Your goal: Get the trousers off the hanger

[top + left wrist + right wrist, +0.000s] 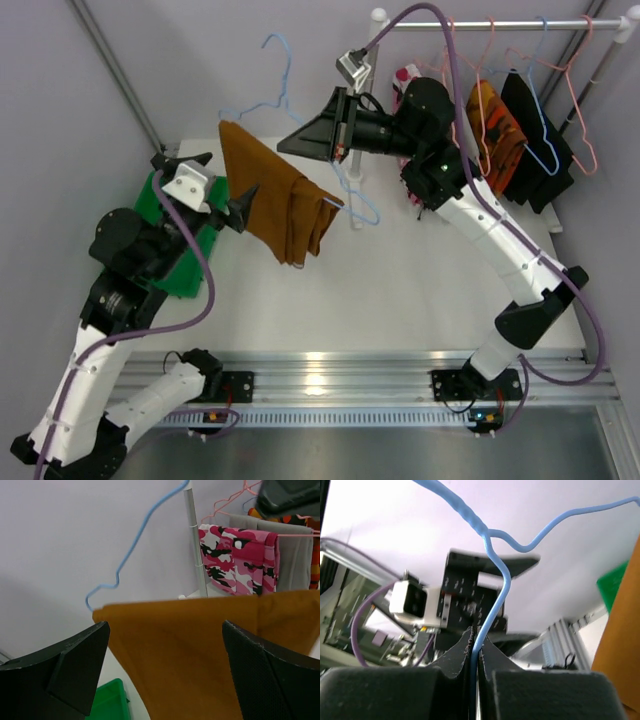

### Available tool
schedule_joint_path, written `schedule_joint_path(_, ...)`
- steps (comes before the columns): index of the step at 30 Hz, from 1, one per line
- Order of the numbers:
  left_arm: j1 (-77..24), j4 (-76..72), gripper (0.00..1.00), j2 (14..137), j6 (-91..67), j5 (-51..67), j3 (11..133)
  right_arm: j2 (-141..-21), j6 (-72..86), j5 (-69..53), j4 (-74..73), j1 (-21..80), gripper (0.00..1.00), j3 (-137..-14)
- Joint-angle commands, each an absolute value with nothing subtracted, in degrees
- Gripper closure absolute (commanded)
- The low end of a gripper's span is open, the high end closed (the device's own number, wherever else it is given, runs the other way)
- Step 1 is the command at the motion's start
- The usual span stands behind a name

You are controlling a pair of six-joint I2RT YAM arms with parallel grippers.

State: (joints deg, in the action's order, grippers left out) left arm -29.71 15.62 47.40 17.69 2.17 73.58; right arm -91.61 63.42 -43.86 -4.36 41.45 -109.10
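Observation:
Mustard-brown trousers (285,200) hang folded over a blue wire hanger (283,70) held in the air above the table's middle. They fill the lower left wrist view (200,645). My right gripper (292,145) is shut on the hanger's wire (492,595) below its twisted neck, with the fingertips (465,642) pinched together. My left gripper (215,185) is open at the trousers' left edge, with its fingers (65,670) spread wide in front of the cloth. A second pair, with a pink, white and black print (240,560), hangs on a pink hanger on the rack.
A clothes rail (500,24) at the back right carries an orange patterned garment (495,125) and a black garment (535,140). Its white post (195,540) stands behind the trousers. A green bin (175,240) sits under my left arm.

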Motion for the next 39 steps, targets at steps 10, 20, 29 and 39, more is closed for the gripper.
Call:
schedule_joint_path(10,-29.0,15.77,0.08,42.36,17.58,6.15,60.76,-99.22,53.96,-18.75,-7.01,42.01,1.0,-126.73)
schedule_joint_path(20,-29.09,-6.23,0.01,48.33,7.75,8.08,53.79,-103.71,49.67,-12.49,-8.52,44.47,1.0,-133.94)
schedule_joint_path(29,-29.09,-11.51,0.09,53.52,0.26,4.85,53.61,-105.21,47.99,-11.25,-8.79,46.76,1.0,-138.34)
schedule_joint_path(39,-28.04,-17.93,0.27,53.8,5.01,-4.85,51.77,-104.59,46.67,-12.04,-8.26,47.81,1.0,-138.78)
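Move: The brown trousers, hanging on the blue hanger, have their middle about 6 cm ahead of the empty left hand, 8 cm to its right and 10 cm below it. The green bin lies on the table, roughly 15 cm ahead and 24 cm left of the left hand, far below. From the right hand, the trousers hang some 17 cm below, about 2 cm ahead and 3 cm left; the pink trousers on the rack are about 14 cm ahead, 24 cm right and 15 cm lower. The right hand keeps its pinch on the hanger just below the hook and carries it forward about 13 cm before easing back a few, drifting some 5 cm left and turning about 30 degrees clockwise. The left hand, wide open, first draws back a little, then sinks and reaches forward and slightly right to the hanging cloth of the brown trousers, ending about 10 cm lower and 8 cm farther out, and its fingers close by about a quarter at the cloth without shutting on it. ##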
